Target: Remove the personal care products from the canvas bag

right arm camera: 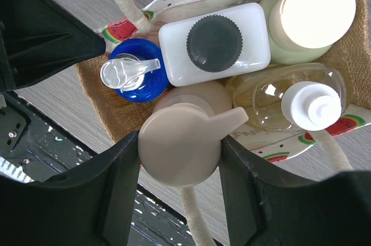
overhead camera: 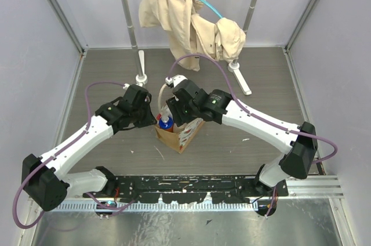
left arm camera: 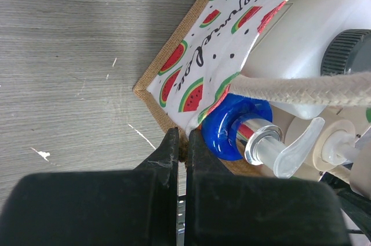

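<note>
The canvas bag (overhead camera: pixel 184 136) stands upright mid-table, with tan burlap walls (right arm camera: pixel 95 92) and a watermelon print on the outside of its long sides (left arm camera: pixel 200 54). My left gripper (left arm camera: pixel 184 140) is shut on the bag's burlap rim at a corner, next to the blue-capped bottle (left arm camera: pixel 232 130) with its clear pump. My right gripper (right arm camera: pixel 179 156) is over the bag's mouth, shut on the round head of the peach pump bottle (right arm camera: pixel 179 141), one finger on each side. Also packed in the bag are a white bottle (right arm camera: pixel 214 43) with a dark cap, a cream-lidded jar (right arm camera: pixel 316 11) and a clear amber bottle (right arm camera: pixel 290 98) with a white cap.
A clothes rack (overhead camera: pixel 130 25) with a beige garment (overhead camera: pixel 191 20) stands at the back, its feet (overhead camera: pixel 141 78) on the table behind the bag. The bag's rope handles (right arm camera: pixel 124 2) loop beside the bottles. A black rail (overhead camera: pixel 191 185) runs along the near edge.
</note>
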### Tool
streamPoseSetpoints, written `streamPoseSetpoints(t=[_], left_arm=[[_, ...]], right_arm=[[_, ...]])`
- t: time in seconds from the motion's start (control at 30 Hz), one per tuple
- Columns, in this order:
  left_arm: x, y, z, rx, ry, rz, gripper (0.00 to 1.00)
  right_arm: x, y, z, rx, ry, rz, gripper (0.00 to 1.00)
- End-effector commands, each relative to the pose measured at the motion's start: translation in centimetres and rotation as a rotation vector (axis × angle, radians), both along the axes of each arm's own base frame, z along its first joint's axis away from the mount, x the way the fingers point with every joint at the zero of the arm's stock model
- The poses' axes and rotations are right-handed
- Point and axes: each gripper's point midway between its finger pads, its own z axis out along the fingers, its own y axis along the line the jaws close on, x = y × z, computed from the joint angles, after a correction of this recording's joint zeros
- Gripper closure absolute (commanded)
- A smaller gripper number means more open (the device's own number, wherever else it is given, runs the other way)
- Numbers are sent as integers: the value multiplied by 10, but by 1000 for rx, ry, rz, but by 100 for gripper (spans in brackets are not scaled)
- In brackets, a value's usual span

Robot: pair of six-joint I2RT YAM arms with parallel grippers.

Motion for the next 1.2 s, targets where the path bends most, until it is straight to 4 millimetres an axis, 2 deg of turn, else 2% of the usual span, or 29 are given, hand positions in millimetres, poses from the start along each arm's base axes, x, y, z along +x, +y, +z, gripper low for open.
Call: streamPoseSetpoints(t=[0.0,0.27,0.5,0.7,0.83,0.97,1.17], left_arm=[[-15,6,-17,43,76,-17,97],[-17,9,-21,56,81,-12,97],[-19,11,-22,58,83,-9,97],[-20,13,-22,61,81,-8,97],[-22,15,-22,66,81,-3,97],[-22,15,-23,65,80,0,97],[-22,15,-23,64,83,-2,96]], right_arm=[[7,9,34,90,-64,-9,78],[22,-2,99,129,-193,-68,81],[34,-8,144,146,-284,-107,81],[48,-26,193,180,-392,-174,82],[54,-46,223,215,-469,-245,83],[62,-76,249,245,-538,-330,84],[78,-125,270,252,-621,-442,84]])
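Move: The pink pump bottle is already gripped by its top in the right hand, its middle about 8 cm below the fingers and level with them otherwise; from the left hand, shut on the canvas bag's corner, it lies some 9 cm right, 1 cm ahead and slightly lower. The blue bottle is about 5 cm left and 1 cm back of the right hand, the white bottle 4 cm ahead and 2 cm left, the clear bottle 3 cm ahead and 4 cm right, all roughly 10 cm below. The pink pump bottle is drawn up out of the canvas bag by the right hand, about 18 cm, straight at first, then also swinging forward and to the right, away from the blue bottle; the wrist tips the fingers outward by some 20 degrees and turns clockwise while they keep their grip. The left hand stays put, still pinching the bag's corner. ##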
